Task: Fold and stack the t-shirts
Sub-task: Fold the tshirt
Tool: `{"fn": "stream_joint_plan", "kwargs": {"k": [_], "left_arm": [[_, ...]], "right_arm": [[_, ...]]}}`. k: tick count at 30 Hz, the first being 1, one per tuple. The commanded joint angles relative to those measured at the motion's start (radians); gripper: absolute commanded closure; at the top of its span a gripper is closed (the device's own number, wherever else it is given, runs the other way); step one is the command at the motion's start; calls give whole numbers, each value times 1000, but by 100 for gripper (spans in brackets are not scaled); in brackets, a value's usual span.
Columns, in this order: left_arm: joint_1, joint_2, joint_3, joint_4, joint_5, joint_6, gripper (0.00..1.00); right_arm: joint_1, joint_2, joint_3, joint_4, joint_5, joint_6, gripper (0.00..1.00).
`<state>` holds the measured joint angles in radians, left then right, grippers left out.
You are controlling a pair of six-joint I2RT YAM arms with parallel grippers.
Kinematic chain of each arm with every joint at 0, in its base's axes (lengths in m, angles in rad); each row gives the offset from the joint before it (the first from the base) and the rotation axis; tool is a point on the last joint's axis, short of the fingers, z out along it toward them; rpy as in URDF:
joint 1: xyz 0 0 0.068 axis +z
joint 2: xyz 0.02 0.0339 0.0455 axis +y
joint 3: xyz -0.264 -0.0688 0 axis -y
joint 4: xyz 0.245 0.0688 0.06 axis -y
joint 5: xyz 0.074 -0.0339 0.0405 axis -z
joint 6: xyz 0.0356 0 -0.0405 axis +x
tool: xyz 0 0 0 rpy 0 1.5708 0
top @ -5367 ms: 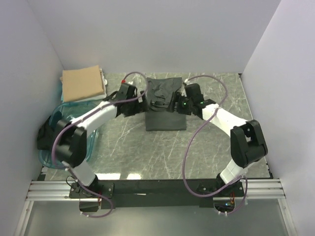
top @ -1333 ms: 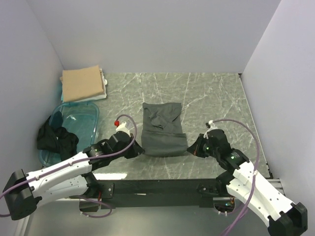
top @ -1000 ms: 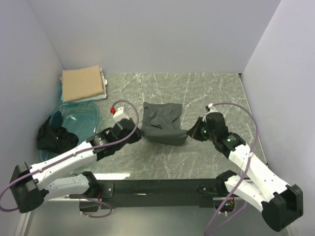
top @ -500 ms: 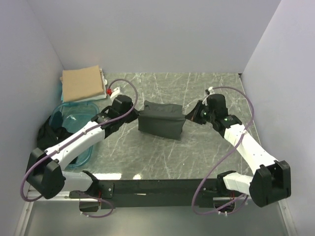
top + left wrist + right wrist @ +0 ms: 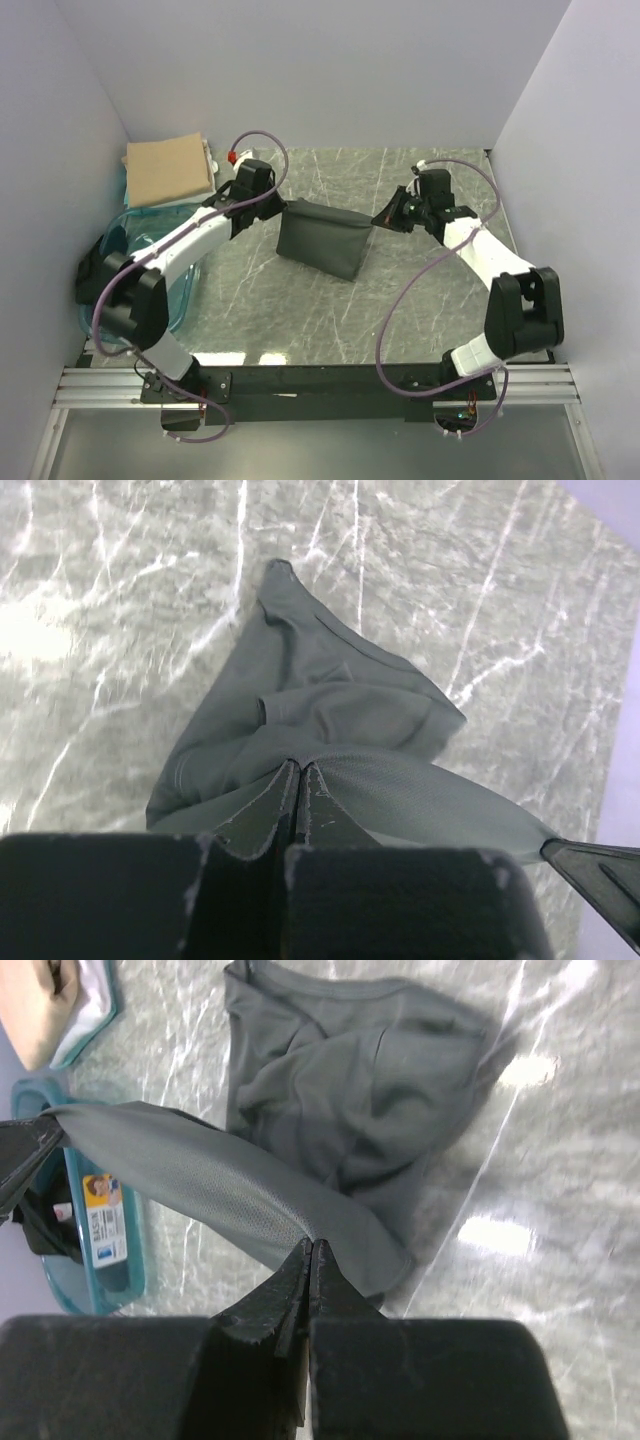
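A dark charcoal-grey t-shirt (image 5: 322, 240) hangs stretched between my two grippers above the middle of the marble table. My left gripper (image 5: 281, 206) is shut on its left upper corner, seen close in the left wrist view as pinched cloth at the left gripper (image 5: 298, 765). On the other side my right gripper (image 5: 378, 219) is shut on the right upper corner; the right wrist view shows the same pinch at the right gripper (image 5: 311, 1243). The shirt's (image 5: 350, 1090) lower part lies bunched on the table. A folded tan t-shirt (image 5: 168, 170) lies at the back left. Black t-shirts (image 5: 92, 272) sit in the tub.
A translucent teal tub (image 5: 185, 285) stands at the left under my left arm. The tan shirt rests on a white-and-teal item (image 5: 211, 162). White walls close the back and sides. Bare marble table (image 5: 330, 310) lies in front of the hanging shirt.
Both grippers have carried the grey shirt up and towards the back of the table, its near edge hanging free. Both arms now reach far back.
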<state>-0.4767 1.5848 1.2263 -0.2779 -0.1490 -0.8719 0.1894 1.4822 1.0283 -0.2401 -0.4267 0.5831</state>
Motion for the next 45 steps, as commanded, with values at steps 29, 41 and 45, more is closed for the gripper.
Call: {"fn": "stream_joint_plan", "kwargs": {"k": [29, 41, 45], "left_arm": [[109, 434, 472, -3, 293, 174, 1], [44, 282, 64, 189, 377, 79, 1], [35, 296, 7, 220, 396, 64, 1]], "right_arm": [[-74, 368, 391, 48, -15, -46, 15], [142, 179, 15, 269, -89, 110, 14], [202, 234, 22, 279, -106, 110, 14]]}}
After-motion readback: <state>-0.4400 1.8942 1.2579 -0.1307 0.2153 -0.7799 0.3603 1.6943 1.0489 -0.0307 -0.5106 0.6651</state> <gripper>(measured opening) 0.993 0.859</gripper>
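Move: The grey t-shirt's hem is already pinched by both my hands. I take it to the collar edge lying flat on the table: its middle is about 9 cm ahead of my left hand and 11 cm to its right, and some 12 cm ahead of my right hand and 8 cm to its left, about 11 cm down. From my left hand, the shirt's near bend is 10 cm back and 7 cm right, the beige stack 12 cm ahead and 30 cm left. I carry the hem forward about 11 cm with both hands, sinking some 7 cm towards the collar end, then open both grippers wide and let go. Empty, both hands draw back roughly as far, over the folded shirt; my left turns about 15 degrees clockwise and sinks, while my right first rises, then swings some 10 cm left and comes down. ##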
